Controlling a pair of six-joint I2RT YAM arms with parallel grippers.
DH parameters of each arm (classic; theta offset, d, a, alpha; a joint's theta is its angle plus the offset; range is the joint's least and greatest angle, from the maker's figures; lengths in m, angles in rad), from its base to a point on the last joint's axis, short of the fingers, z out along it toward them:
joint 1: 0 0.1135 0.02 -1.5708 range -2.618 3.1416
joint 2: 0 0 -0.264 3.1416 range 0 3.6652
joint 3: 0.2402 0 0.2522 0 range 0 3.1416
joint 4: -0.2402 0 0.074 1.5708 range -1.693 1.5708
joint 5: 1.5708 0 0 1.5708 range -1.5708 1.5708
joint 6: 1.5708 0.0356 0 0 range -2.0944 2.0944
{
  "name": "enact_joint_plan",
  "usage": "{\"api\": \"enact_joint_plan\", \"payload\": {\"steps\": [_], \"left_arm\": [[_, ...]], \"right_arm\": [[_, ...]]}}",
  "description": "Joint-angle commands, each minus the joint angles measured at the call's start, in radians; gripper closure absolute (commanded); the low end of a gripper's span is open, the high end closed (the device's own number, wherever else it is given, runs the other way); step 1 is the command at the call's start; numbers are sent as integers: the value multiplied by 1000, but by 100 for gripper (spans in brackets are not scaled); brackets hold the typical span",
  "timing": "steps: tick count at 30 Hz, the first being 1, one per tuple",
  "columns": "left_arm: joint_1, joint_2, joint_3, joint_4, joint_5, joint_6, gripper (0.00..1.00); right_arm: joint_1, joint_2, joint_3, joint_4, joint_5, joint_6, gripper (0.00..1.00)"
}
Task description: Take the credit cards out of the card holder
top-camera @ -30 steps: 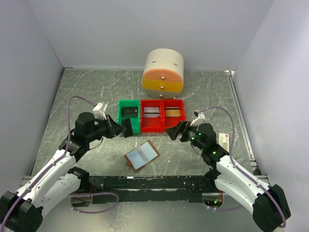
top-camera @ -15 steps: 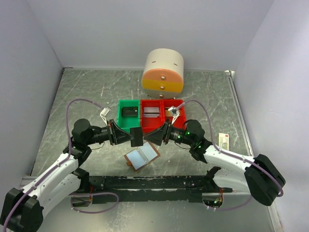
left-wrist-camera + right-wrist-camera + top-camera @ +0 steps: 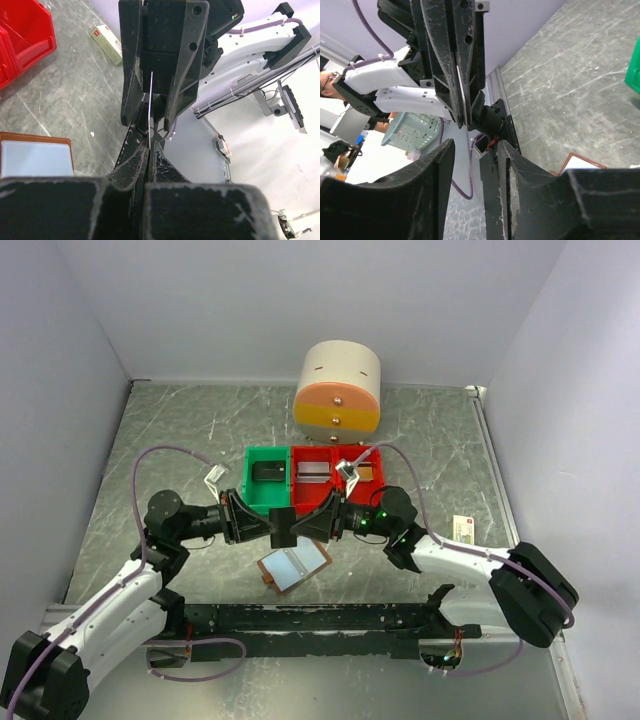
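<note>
The brown card holder (image 3: 293, 565) lies open on the table, pale panels up; its corner also shows as card holder (image 3: 35, 157) and card holder (image 3: 581, 161). Above it my left gripper (image 3: 272, 527) is shut on a dark credit card (image 3: 283, 526), held on edge in the air. From the left wrist the card (image 3: 150, 107) is a thin pale line running out of my left gripper (image 3: 149, 150). My right gripper (image 3: 312, 524) faces it from the right. Its jaws stand apart on either side of the card's free end. From the right wrist, the card (image 3: 461, 100) hangs just beyond my right gripper (image 3: 475, 146).
Behind the grippers stand a green bin (image 3: 252, 490) and two red bins (image 3: 318, 502), each with a flat item inside. A round cream and orange drawer unit (image 3: 338, 390) sits further back. A cream box (image 3: 463, 528) lies at the right. A black rail (image 3: 320, 618) runs along the near edge.
My right gripper has swung left from beside the red bins to meet the card, and its jaws have narrowed. The left gripper has carried the card slightly right, still shut on it.
</note>
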Motion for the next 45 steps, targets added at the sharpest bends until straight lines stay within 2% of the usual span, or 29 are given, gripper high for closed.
{"api": "enact_joint_plan", "payload": {"steps": [1, 6, 11, 14, 17, 19, 22, 23, 25, 27, 29, 31, 36, 42, 45], "left_arm": [[3, 3, -33, 97, 29, -33, 93], [3, 8, -74, 162, 29, -80, 93], [3, 7, -94, 203, 2, -104, 93], [3, 16, -97, 227, -2, -115, 93], [2, 15, -96, 222, -4, -115, 93], [2, 13, -93, 199, -4, -103, 93], [2, 2, -62, 94, -10, -43, 82], [2, -7, -40, 26, -18, -4, 73], [3, -32, 19, -154, -59, 93, 49], [2, -68, 101, -373, -157, 201, 30], [3, -99, 177, -557, -261, 294, 16], [3, -116, 246, -728, -388, 356, 6], [4, -74, 390, -981, -684, 436, 2], [8, 16, 497, -1086, -938, 497, 0], [43, 69, 514, -1093, -1010, 507, 0]], "right_arm": [[7, 15, 22, 86, -11, 25, 62], [13, 52, 31, 125, -30, 46, 73], [30, 111, 53, 149, -64, 55, 76], [36, 130, 63, 153, -73, 52, 80], [36, 127, 60, 151, -76, 44, 88], [36, 112, 62, 115, -64, 24, 99], [36, 77, 72, 8, -28, -32, 100], [36, 63, 75, -27, -15, -51, 100], [35, 34, 81, -105, 24, -98, 100], [35, -4, 86, -178, 57, -135, 100], [36, -35, 87, -240, 105, -165, 100], [37, -67, 87, -304, 154, -191, 100], [47, -131, 81, -401, 262, -255, 100], [108, -190, 87, -478, 407, -339, 100], [167, -197, 108, -533, 531, -388, 100]]}}
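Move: The black card lies level between my hands, held by its left edge in my left fingers, its middle about 2 cm right of that hand. From my right hand, which goes for it, that middle is some 4 cm to the left at the same height. Roughly 19 cm below my right hand lies the open card holder, 3 cm back and 2 cm left; the green tray stands about 20 cm ahead and 10 cm left, the red tray 20 cm ahead and 9 cm right. I ease my half-open right hand about 2 cm left over the card's free edge and pinch it shut, while my left keeps hold. Then I open my left wide and swing it away some 13 cm, forward and left, its wrist turning counter-clockwise and rolling left side up; meanwhile my right carries the card a few centimetres forward and right, sinking slightly and turning clockwise. ##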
